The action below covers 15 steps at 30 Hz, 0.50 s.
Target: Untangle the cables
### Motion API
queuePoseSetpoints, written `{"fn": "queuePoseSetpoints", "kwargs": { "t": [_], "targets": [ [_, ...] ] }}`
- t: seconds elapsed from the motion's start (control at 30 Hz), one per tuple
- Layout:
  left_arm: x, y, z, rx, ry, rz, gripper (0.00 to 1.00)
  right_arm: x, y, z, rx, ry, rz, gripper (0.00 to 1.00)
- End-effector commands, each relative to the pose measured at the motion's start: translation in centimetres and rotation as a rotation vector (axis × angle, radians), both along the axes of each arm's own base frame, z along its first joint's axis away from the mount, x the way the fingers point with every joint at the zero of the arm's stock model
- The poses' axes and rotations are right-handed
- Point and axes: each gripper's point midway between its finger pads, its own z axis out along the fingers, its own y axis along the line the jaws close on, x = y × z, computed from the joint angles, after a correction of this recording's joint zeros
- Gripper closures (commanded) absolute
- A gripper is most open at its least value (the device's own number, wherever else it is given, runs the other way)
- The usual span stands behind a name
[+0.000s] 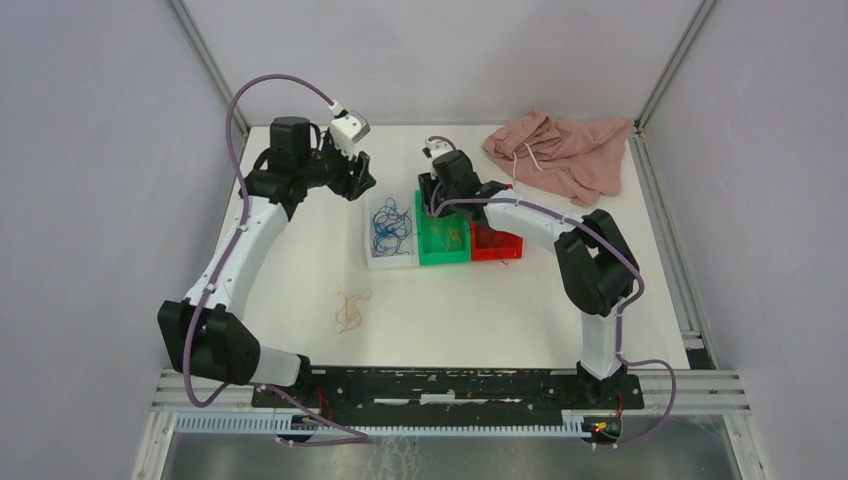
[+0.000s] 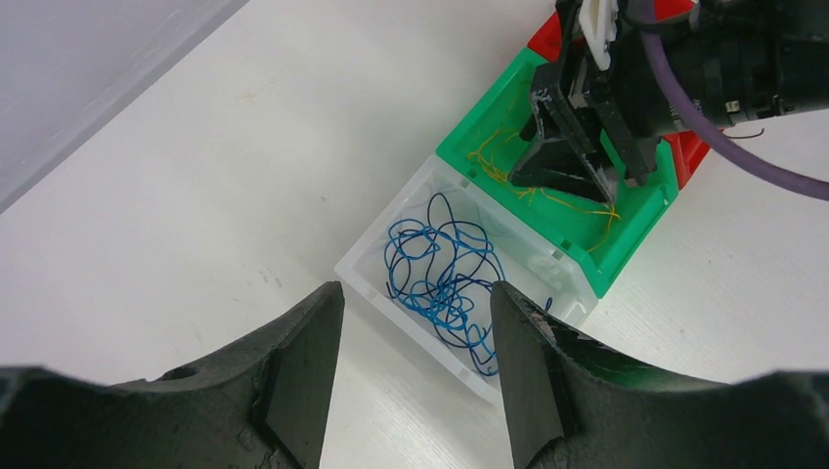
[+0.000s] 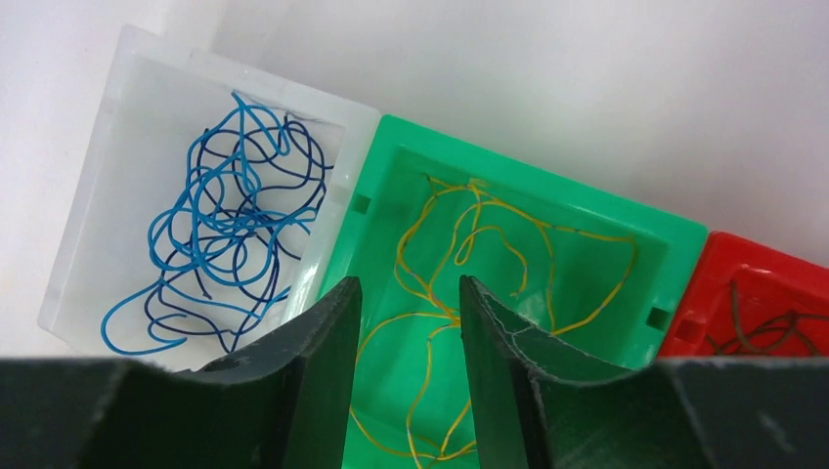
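Observation:
Blue cables [image 3: 230, 234] [image 2: 445, 269] lie coiled in the white bin [image 1: 372, 238]. Yellow-orange cables [image 3: 479, 254] lie in the green bin [image 3: 675, 234], and dark red cables [image 3: 772, 327] show in the red bin [image 1: 497, 245]. A further small yellow-orange clump [image 1: 352, 309] lies loose on the table. My right gripper [image 3: 409, 293] [image 1: 436, 207] hangs over the green bin, open, the yellow cables lying loose beneath it. My left gripper [image 2: 415, 303] [image 1: 362, 180] is open above the table left of the white bin, holding nothing.
A pink cloth [image 1: 560, 152] with a white drawstring lies at the back right of the table. The three bins stand side by side in the middle. Purple arm cables [image 2: 704, 137] run along both arms. Metal frame posts stand at the back corners.

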Motion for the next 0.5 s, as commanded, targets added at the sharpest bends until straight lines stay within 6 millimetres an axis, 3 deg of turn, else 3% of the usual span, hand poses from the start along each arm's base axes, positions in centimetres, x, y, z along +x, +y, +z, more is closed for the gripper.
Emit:
{"fn": "queuePoseSetpoints", "kwargs": {
  "t": [0.0, 0.1, 0.2, 0.27, 0.3, 0.37, 0.47],
  "targets": [
    [0.2, 1.0, 2.4, 0.008, -0.070, -0.002, 0.35, 2.1, -0.5, 6.8, -0.002, -0.157, -0.021, 0.52],
    [0.7, 1.9, 2.3, -0.003, -0.040, 0.016, 0.34, 1.6, -0.5, 9.0, 0.026, -0.197, 0.004, 0.52],
    [0.7, 2.8, 2.0, -0.006, -0.012, 0.023, 0.29, -0.6, 1.0, 10.8, 0.050, -0.274, 0.118, 0.46],
    [0.6, 3.5, 1.8, -0.011, -0.005, 0.037, 0.19, -3.6, 2.9, 11.6, 0.036, -0.353, 0.256, 0.42],
    [0.5, 3.8, 1.7, -0.017, -0.003, 0.045, 0.08, -5.4, 4.0, 11.6, 0.033, -0.375, 0.338, 0.40],
    [0.3, 4.5, 1.6, -0.026, 0.002, 0.062, 0.00, -9.3, 6.1, 11.2, 0.067, -0.364, 0.487, 0.03],
    [0.2, 5.0, 1.6, -0.040, 0.002, 0.076, 0.01, -14.9, 9.5, 9.9, 0.094, -0.315, 0.689, 0.00]
  ]
}}
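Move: The loose orange cable lies on the table about 23 cm back and 21 cm to the left of the right hand, some 10 cm below. The green box's middle is 6 cm back and 2 cm right of that hand, the white box 6 cm back and 9 cm left. From the left hand, the orange cable lies about 20 cm back, level sideways, 26 cm below. Right hand rises 9 cm, then swings back-left off the green box towards the orange cable; left shifts left; both open. ##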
